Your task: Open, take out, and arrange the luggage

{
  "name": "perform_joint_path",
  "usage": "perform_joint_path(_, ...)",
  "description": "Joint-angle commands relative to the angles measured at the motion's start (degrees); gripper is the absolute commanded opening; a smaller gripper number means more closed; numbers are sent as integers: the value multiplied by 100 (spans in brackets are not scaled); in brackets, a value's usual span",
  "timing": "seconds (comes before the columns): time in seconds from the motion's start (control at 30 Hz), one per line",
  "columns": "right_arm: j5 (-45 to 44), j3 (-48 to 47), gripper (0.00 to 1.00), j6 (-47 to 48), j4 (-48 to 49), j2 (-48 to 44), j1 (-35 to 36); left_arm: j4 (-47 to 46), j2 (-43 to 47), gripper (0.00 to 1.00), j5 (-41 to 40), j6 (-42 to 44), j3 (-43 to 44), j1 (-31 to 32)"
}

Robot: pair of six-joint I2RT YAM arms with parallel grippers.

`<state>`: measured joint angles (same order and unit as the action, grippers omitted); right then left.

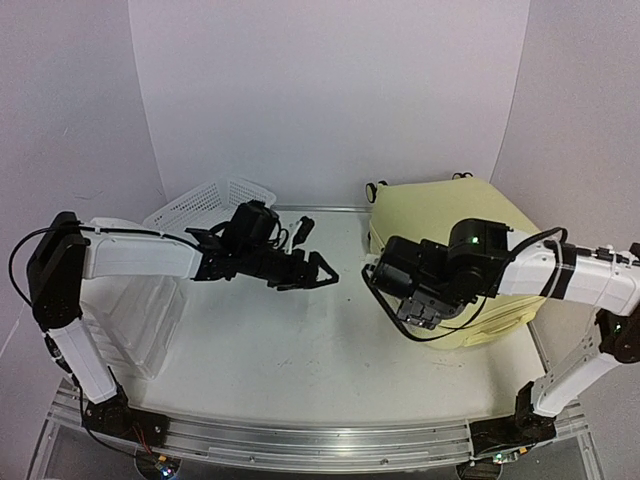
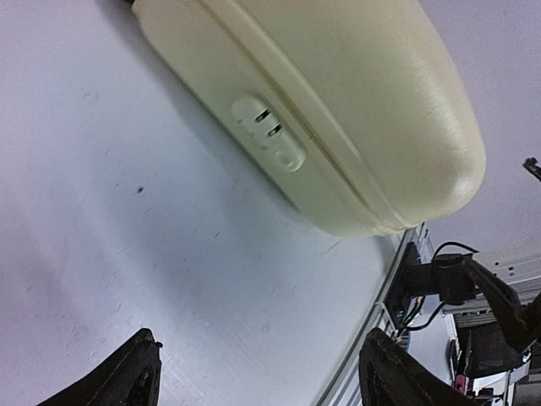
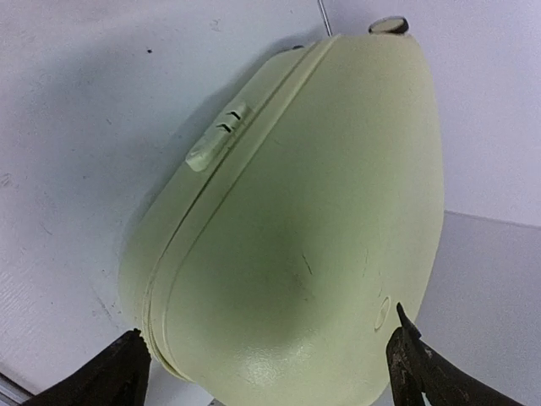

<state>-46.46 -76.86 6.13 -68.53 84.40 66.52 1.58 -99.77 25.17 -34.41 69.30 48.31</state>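
Observation:
The luggage (image 1: 450,212) is a pale yellow hard-shell suitcase lying closed and flat on the right half of the table, with its caster wheels (image 1: 376,190) at the far end. The left wrist view shows its side seam and latch (image 2: 269,133) on the luggage (image 2: 363,101). My left gripper (image 1: 322,270) hangs open over the middle of the table, pointing at the suitcase and apart from it; in the wrist view the left gripper (image 2: 260,382) has only bare table between its fingers. My right gripper (image 1: 400,288) is open above the near left corner of the luggage (image 3: 313,228), its fingers (image 3: 423,376) straddling the shell.
A white mesh basket (image 1: 205,205) stands at the back left. A clear plastic drawer organizer (image 1: 132,318) sits at the left beneath my left arm. The metal table rail (image 1: 300,440) runs along the near edge.

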Motion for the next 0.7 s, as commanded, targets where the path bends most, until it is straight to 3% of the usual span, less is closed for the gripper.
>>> perform_joint_path(0.0, -276, -165, 75, 301, 227, 286, 307, -132, 920, 82, -460, 292, -666, -120)
perform_joint_path(0.03, -94, -237, 61, 132, 242, 451, 306, -135, 1105, 82, -524, 309, -838, -147)
perform_joint_path(0.13, 298, -243, 38, -194, 507, 932, 300, -132, 1652, 82, -701, 326, -1338, -256)
perform_joint_path(0.2, 300, -201, 34, -404, 696, 1215, 300, -128, 2015, 83, -814, 334, -1564, -319)
perform_joint_path(0.37, -334, -296, 9, -988, 762, 1877, 259, -21, 2730, 84, -1013, 388, -1895, -384)
perform_joint_path(0.67, -664, -179, 0, -1703, 521, 2351, -205, 77, 2955, 86, -1043, 400, -2001, -410)
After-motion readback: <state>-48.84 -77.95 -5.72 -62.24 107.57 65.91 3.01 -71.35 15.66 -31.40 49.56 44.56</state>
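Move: The suitcase's zipper seam, on its left-facing side just short of the lock, lies about 13 cm below my right hand, some 4 cm ahead and 3 cm to its left. The combination lock sits beyond it, about 8 cm ahead of my right hand, 6 cm left and 15 cm down. The suitcase's near-left corner is roughly 5 cm back and 4 cm to the right. From my left hand the same seam spot is about 20 cm right, level fore and aft, 9 cm lower. I drop my right hand about 11 cm towards the zipper seam below the lock, shutting its wide-open fingers on the way. It first drifts some 5 cm left, then eases forward and slightly back to the right, bringing the closed tips close to the seam; contact can't be told. My empty left hand, still open, draws about 10 cm left, away from the suitcase, dipping slightly and then rising. ##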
